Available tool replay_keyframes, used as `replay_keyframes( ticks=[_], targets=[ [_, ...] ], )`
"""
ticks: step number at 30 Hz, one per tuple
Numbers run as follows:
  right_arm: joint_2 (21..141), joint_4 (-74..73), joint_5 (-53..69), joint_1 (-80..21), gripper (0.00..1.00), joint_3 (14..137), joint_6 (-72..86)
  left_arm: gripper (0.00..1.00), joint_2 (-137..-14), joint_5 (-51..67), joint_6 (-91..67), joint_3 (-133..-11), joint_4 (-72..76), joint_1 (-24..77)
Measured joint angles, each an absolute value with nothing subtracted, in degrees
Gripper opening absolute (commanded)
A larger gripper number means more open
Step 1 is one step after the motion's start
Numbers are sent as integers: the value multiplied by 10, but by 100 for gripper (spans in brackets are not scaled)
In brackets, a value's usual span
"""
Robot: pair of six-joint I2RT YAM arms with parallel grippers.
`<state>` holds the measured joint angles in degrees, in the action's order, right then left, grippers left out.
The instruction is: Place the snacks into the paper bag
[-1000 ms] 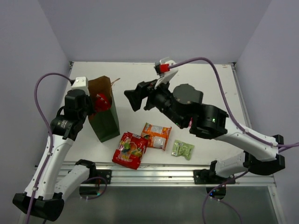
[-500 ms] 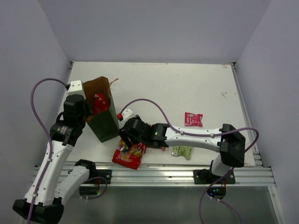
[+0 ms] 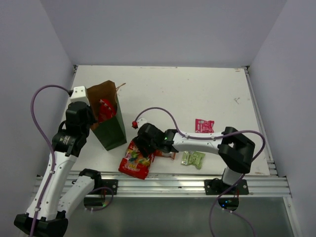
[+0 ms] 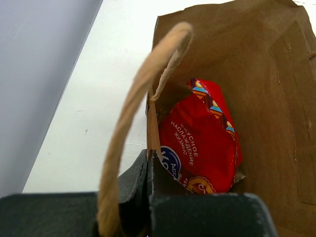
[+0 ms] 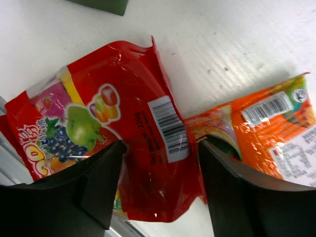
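The dark green paper bag [image 3: 112,132] stands upright at the left, and one large red snack [image 4: 202,143] lies inside it. My left gripper [image 4: 149,160] is shut on the bag's wall beside the loop handle [image 4: 143,84]. A second large red snack [image 5: 123,113] lies flat near the table's front edge. My right gripper [image 5: 160,148] is open and low over this snack's barcode end, one finger on each side. The orange-white snack [image 5: 276,128] touches it on the right. The pale green snack [image 3: 192,158] and the pink snack [image 3: 204,126] lie further right.
The table's front edge with its metal rail [image 3: 163,180] runs just below the red snack. The right arm [image 3: 207,143] stretches low across the front of the table. Purple walls close in the left, back and right sides.
The right arm came down from mid-air over the table's middle to the red snack at the front and now straddles it, its jaws a little narrower. The left gripper keeps hold of the bag.
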<state>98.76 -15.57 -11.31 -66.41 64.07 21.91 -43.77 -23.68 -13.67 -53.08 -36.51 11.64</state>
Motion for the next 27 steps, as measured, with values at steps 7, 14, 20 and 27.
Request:
replay_keyframes(
  ticks=[7,14,20,27],
  targets=[
    [1028,-154,-32,-644,0,677,221,0,-437,-236,-128,-531,-365,116],
    [994,-253,-78,-645,0,694,213,0,-437,-232,-128,-530,-364,113],
    [965,-524,-187,-645,0,931,177,0,-437,-227,-128,-530,-364,113],
    [1047,-627,-341,-641,0,1446,103,0,-437,-228,-129,-530,-363,113]
  ],
)
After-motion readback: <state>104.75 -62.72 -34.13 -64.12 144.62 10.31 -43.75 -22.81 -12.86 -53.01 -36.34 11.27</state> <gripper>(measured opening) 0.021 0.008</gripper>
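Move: The red snack pack lies right under the open right gripper, its middle about 4 cm back, 4 cm left and 2 cm below; the barcode end is between the fingers. The orange snack pack touches it, some 4 cm ahead and 8 cm right of this hand. The paper bag stands about 13 cm ahead and 18 cm left, its middle some 6 cm higher. From the left gripper, the red pack is roughly 12 cm back, 19 cm right and 20 cm down. Ease the right gripper about 2 cm left and slightly lower, shut its fingers on the barcode end of the red snack pack, draw it back to the right a few centimetres, then lift fast, about 38 cm, drifting some 8 cm forward and tilting the fingers up. Keep the left gripper still, pinching the paper bag's rim. ##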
